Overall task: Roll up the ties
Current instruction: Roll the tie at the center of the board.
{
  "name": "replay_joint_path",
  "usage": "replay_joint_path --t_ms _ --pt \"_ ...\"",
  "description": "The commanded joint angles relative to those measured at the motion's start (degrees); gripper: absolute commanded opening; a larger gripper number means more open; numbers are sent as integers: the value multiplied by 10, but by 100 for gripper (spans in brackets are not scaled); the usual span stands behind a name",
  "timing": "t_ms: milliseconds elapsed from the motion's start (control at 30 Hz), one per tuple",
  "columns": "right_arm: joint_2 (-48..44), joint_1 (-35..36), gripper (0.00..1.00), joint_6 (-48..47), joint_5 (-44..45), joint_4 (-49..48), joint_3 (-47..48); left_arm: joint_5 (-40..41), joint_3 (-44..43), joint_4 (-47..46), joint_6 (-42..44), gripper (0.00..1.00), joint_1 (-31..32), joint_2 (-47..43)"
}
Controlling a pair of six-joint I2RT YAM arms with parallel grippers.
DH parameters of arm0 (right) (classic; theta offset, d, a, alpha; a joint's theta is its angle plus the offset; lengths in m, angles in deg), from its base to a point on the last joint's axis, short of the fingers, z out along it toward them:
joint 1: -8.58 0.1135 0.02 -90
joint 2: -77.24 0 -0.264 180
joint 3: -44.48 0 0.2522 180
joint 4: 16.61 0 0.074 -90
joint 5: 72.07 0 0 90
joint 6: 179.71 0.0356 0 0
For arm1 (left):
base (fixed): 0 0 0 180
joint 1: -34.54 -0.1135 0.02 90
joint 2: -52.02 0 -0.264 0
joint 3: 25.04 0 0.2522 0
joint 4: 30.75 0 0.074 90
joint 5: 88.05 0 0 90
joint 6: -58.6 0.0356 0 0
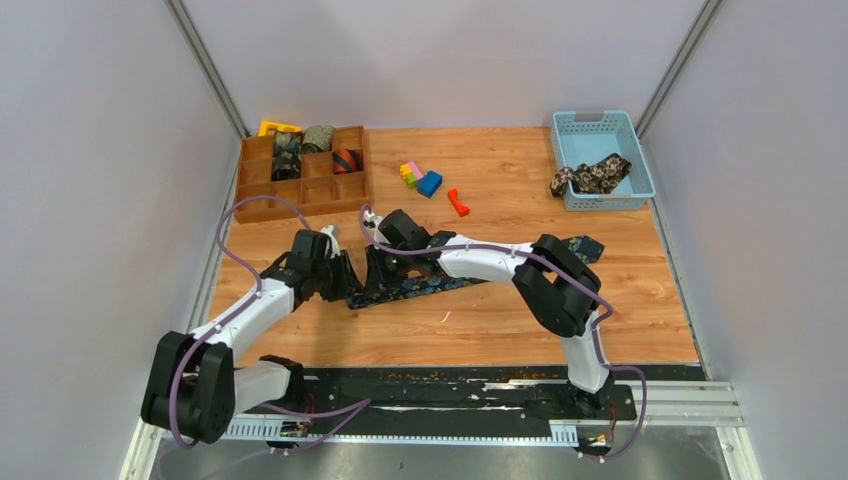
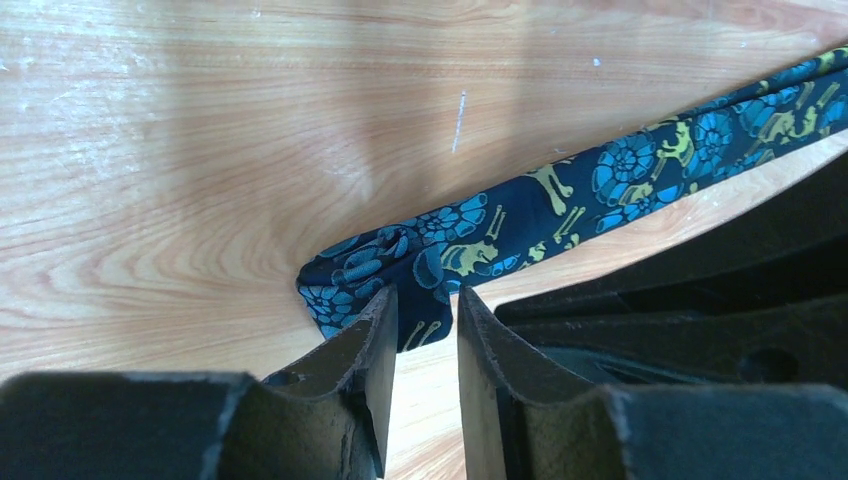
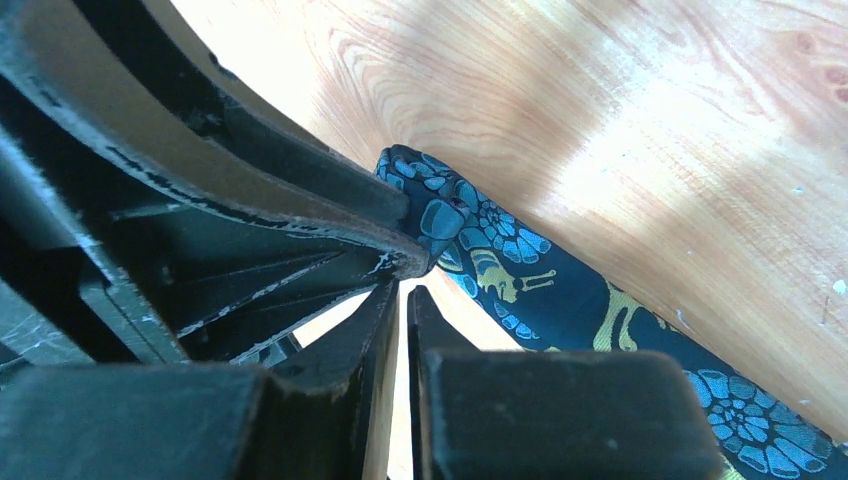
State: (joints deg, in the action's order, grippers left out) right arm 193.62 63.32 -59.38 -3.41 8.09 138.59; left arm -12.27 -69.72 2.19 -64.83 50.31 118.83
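A navy tie with gold-teal paisley (image 1: 450, 282) lies flat across the middle of the table. Its folded left end (image 2: 370, 265) sits right at the tips of my left gripper (image 2: 425, 297), whose jaws stand open with a clear gap and only the fabric's edge between them. In the top view the left gripper (image 1: 345, 283) is at the tie's left end. My right gripper (image 1: 384, 272) is just to its right, over the tie. In the right wrist view the right gripper (image 3: 403, 292) is shut, with only a sliver of light between its fingers, beside the tie (image 3: 560, 295).
A wooden compartment box (image 1: 300, 196) at the back left holds rolled ties (image 1: 318, 137). A light blue basket (image 1: 641, 165) at the back right holds a black-tan floral tie (image 1: 590, 177). Coloured blocks (image 1: 421, 177) and an orange piece (image 1: 459, 202) lie behind the arms.
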Motion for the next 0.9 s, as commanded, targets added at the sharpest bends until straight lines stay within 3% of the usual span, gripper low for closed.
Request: replay_joint_path --t_ms 0,433,867 --pt "-17 -2 11 -4 8 -7 3 -10 13 -38 -15 31 3 -28" --pt "-3 -2 25 1 11 -4 13 -15 26 -53 -18 0 3 -27" --pt "37 -2 29 14 21 8 41 -16 31 -61 -18 0 3 -27"
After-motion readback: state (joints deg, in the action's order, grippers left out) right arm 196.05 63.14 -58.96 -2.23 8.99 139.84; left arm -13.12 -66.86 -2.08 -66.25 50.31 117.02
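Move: The tie's rolled end is right at the left fingertips, about 1 cm to the hand point's right, level fore and aft and some 2 cm below. From the right hand that end lies roughly 2 cm to the left, 1 cm back and 3 cm below. The unrolled strip's middle is about 20 cm to the right hand's right, 2 cm farther out and 5 cm below. The wooden tray's middle stands some 24 cm ahead and 10 cm left of the left hand. Keep the left gripper nearly in place over the tie's rolled end and shut its fingers from over a third open, pinching the fold. As they close, spread the nearly shut right fingers to just over a quarter open, holding that hand still, then sink it about 1.5 cm so its tips straddle the right-hand edge of the roll. ##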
